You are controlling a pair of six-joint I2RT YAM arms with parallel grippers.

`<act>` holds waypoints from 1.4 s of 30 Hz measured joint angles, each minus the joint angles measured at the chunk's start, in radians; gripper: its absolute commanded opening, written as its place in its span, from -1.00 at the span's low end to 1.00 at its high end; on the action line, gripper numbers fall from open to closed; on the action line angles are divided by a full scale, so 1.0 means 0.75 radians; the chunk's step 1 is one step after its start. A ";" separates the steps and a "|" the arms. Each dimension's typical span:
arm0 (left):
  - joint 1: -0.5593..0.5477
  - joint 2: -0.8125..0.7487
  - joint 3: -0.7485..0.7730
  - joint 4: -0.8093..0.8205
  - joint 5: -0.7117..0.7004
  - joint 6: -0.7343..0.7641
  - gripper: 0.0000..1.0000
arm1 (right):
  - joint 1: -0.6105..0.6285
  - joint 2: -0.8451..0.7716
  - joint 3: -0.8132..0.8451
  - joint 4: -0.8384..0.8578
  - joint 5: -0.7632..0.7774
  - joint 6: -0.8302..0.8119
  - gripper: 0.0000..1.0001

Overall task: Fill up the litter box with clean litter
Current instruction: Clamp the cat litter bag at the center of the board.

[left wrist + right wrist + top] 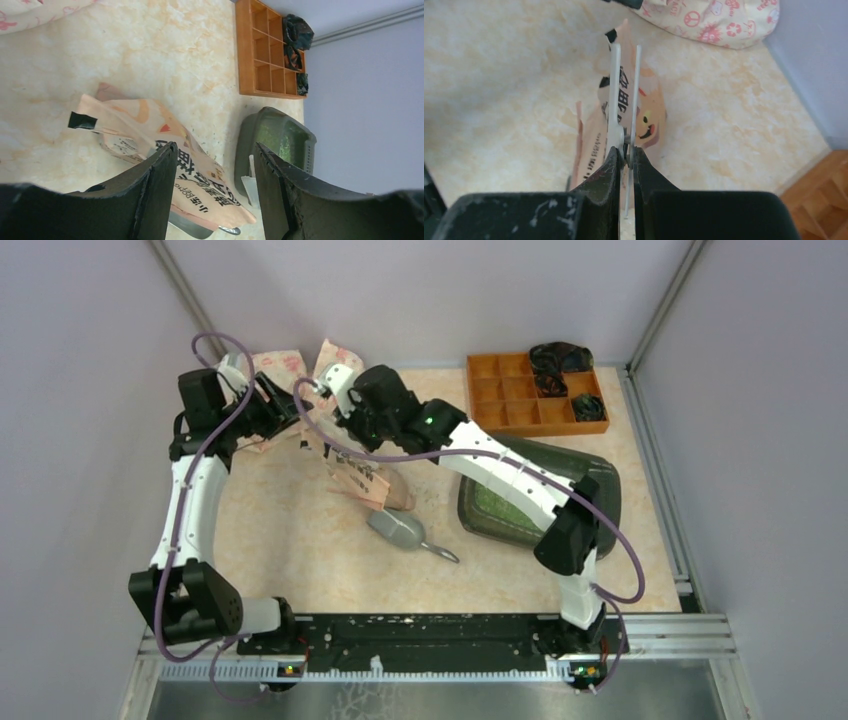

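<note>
The litter box (pixel 592 466) is a dark tray at the right of the table, with green clean litter (pixel 503 504) in it. In the left wrist view, the litter box (pixel 247 145) and the litter (pixel 287 142) lie beyond the fingers. A peach-orange printed bag (pixel 362 480) is upright mid-table, and a grey scoop (pixel 398 531) is at its near end. My right gripper (pixel 626 150) hovers above the bag (pixel 646 117), shut on a thin white clip (pixel 614 90). From above, it (pixel 322 400) is at the back centre-left. My left gripper (pixel 215 147) is open and empty at the back left (pixel 283 410).
An orange compartmented organiser (pixel 510 390) holding dark items stands at the back right, behind the litter box. A pale cloth bag with pink prints (pixel 719 17) sits against the back wall behind both grippers. The right forearm stretches over the litter box's left end.
</note>
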 measured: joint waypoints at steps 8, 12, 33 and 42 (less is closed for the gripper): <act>0.111 0.000 -0.048 -0.003 -0.008 0.024 0.25 | 0.075 0.057 0.115 -0.097 0.248 -0.280 -1.00; 0.185 -0.001 -0.080 -0.004 -0.002 0.026 0.25 | 0.076 0.061 0.133 -0.099 0.266 -0.321 -1.00; 0.228 0.000 -0.095 0.001 0.043 0.025 0.24 | 0.104 0.174 0.226 -0.141 0.099 -0.203 -1.00; 0.233 -0.001 -0.095 0.002 0.056 0.025 0.24 | 0.119 0.218 0.270 -0.183 0.100 -0.188 -1.00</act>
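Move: The bag to be clamped lies nearly under the right hand and its white clamp, its middle some 2 cm to the left and about 17 cm below. Its black-taped top corner is roughly 5 cm ahead, 11 cm left and 10 cm below. From the right hand, the scoop lies about 10 cm back and 8 cm right, 27 cm below. From the left hand, the bag's middle is some 7 cm back, 12 cm right and 16 cm below. Keep the right fingers shut on the white clamp and roll the wrist some 15 degrees early on, lifting slightly and easing forward; then bring the clamp left, down and a little back over the bag, sinking about 4 cm from the top of that lift. Meanwhile draw the open left gripper some 6 cm left and a little down, away from the bag, turning it slightly counter-clockwise, then hold it there. ##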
